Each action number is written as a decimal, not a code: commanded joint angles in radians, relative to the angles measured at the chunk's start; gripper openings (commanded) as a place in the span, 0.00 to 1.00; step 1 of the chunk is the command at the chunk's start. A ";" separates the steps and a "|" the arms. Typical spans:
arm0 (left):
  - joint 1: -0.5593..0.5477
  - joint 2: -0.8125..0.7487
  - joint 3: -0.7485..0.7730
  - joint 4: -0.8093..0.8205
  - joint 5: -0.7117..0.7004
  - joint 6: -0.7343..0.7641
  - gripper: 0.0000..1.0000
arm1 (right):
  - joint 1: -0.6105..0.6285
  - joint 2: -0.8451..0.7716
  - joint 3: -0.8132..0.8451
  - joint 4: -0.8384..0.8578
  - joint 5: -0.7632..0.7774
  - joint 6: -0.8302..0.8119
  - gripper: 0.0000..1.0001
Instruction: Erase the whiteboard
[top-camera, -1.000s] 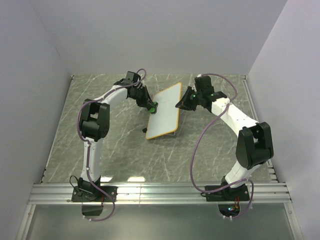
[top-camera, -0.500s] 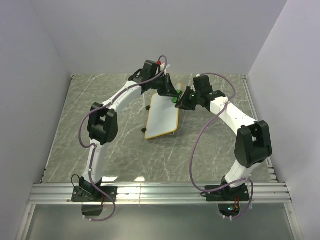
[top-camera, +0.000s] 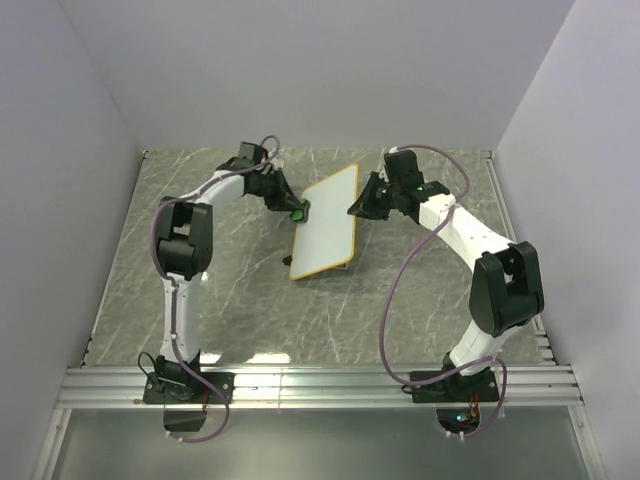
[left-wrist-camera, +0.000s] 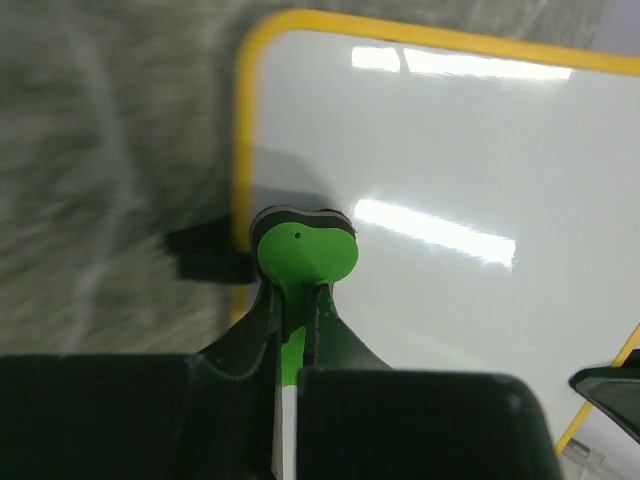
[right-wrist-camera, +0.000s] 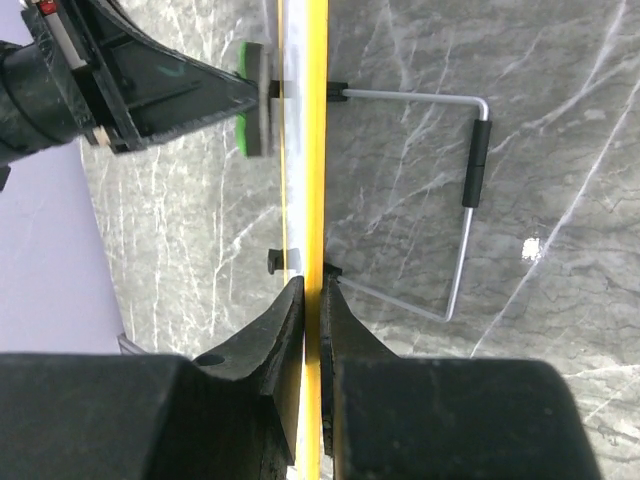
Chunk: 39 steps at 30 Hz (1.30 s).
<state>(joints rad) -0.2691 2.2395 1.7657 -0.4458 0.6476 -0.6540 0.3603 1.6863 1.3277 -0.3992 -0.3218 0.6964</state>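
Observation:
The whiteboard (top-camera: 326, 224), white with a yellow-orange frame, stands tilted on the marble table. My left gripper (top-camera: 296, 212) is shut on a green-and-black eraser (left-wrist-camera: 303, 245) and presses it against the board's left edge. The board's face (left-wrist-camera: 450, 180) looks blank in the left wrist view. My right gripper (top-camera: 357, 208) is shut on the board's right frame edge (right-wrist-camera: 316, 150), seen edge-on in the right wrist view. The eraser (right-wrist-camera: 255, 98) shows there against the board's far side.
A bent metal wire stand (right-wrist-camera: 470, 190) props the board from behind. Grey marble table (top-camera: 230, 310) lies all around. Walls close in at the back and both sides. The arm bases sit on a metal rail (top-camera: 320, 385) at the near edge.
My left gripper swept the eraser from the board's left edge up to its top right corner, then back down to the left edge. The right gripper kept its hold on the board.

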 joint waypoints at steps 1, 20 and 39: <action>0.057 -0.154 -0.011 -0.011 0.020 0.045 0.00 | 0.048 0.001 -0.016 -0.036 -0.023 -0.046 0.00; 0.357 -0.541 -0.550 -0.220 -0.380 0.300 0.00 | 0.045 -0.026 0.060 -0.105 0.061 -0.086 1.00; 0.341 -0.627 -0.660 -0.248 -0.558 0.269 0.99 | 0.039 -0.552 -0.214 -0.145 0.161 -0.149 1.00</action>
<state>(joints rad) 0.0830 1.6932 1.0805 -0.6724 0.1356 -0.3756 0.4030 1.1915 1.1568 -0.5625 -0.1619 0.5591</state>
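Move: The eraser is in the left fingers at the whiteboard's left edge; the bare table spot it is taken to lies about 25 cm left, 15 cm back and 7 cm below. The whiteboard's middle is roughly 7 cm right, 3 cm back and slightly above that hand, its near black foot 13 cm back, 3 cm left and 7 cm below. From the right hand, pinching the raised right edge, the whiteboard's middle is about 8 cm left, 3 cm back and 4 cm below. The eraser leaves the whiteboard's left edge in the left hand, arcing some 25 cm left and about 14 cm up, then down and 15 cm back to the table, the wrist turning about 40 degrees before the fingers open and let it go. Meanwhile the right fingers open wide off the whiteboard's edge, dip slightly back, then rise about 8 cm while drawing back and right. ##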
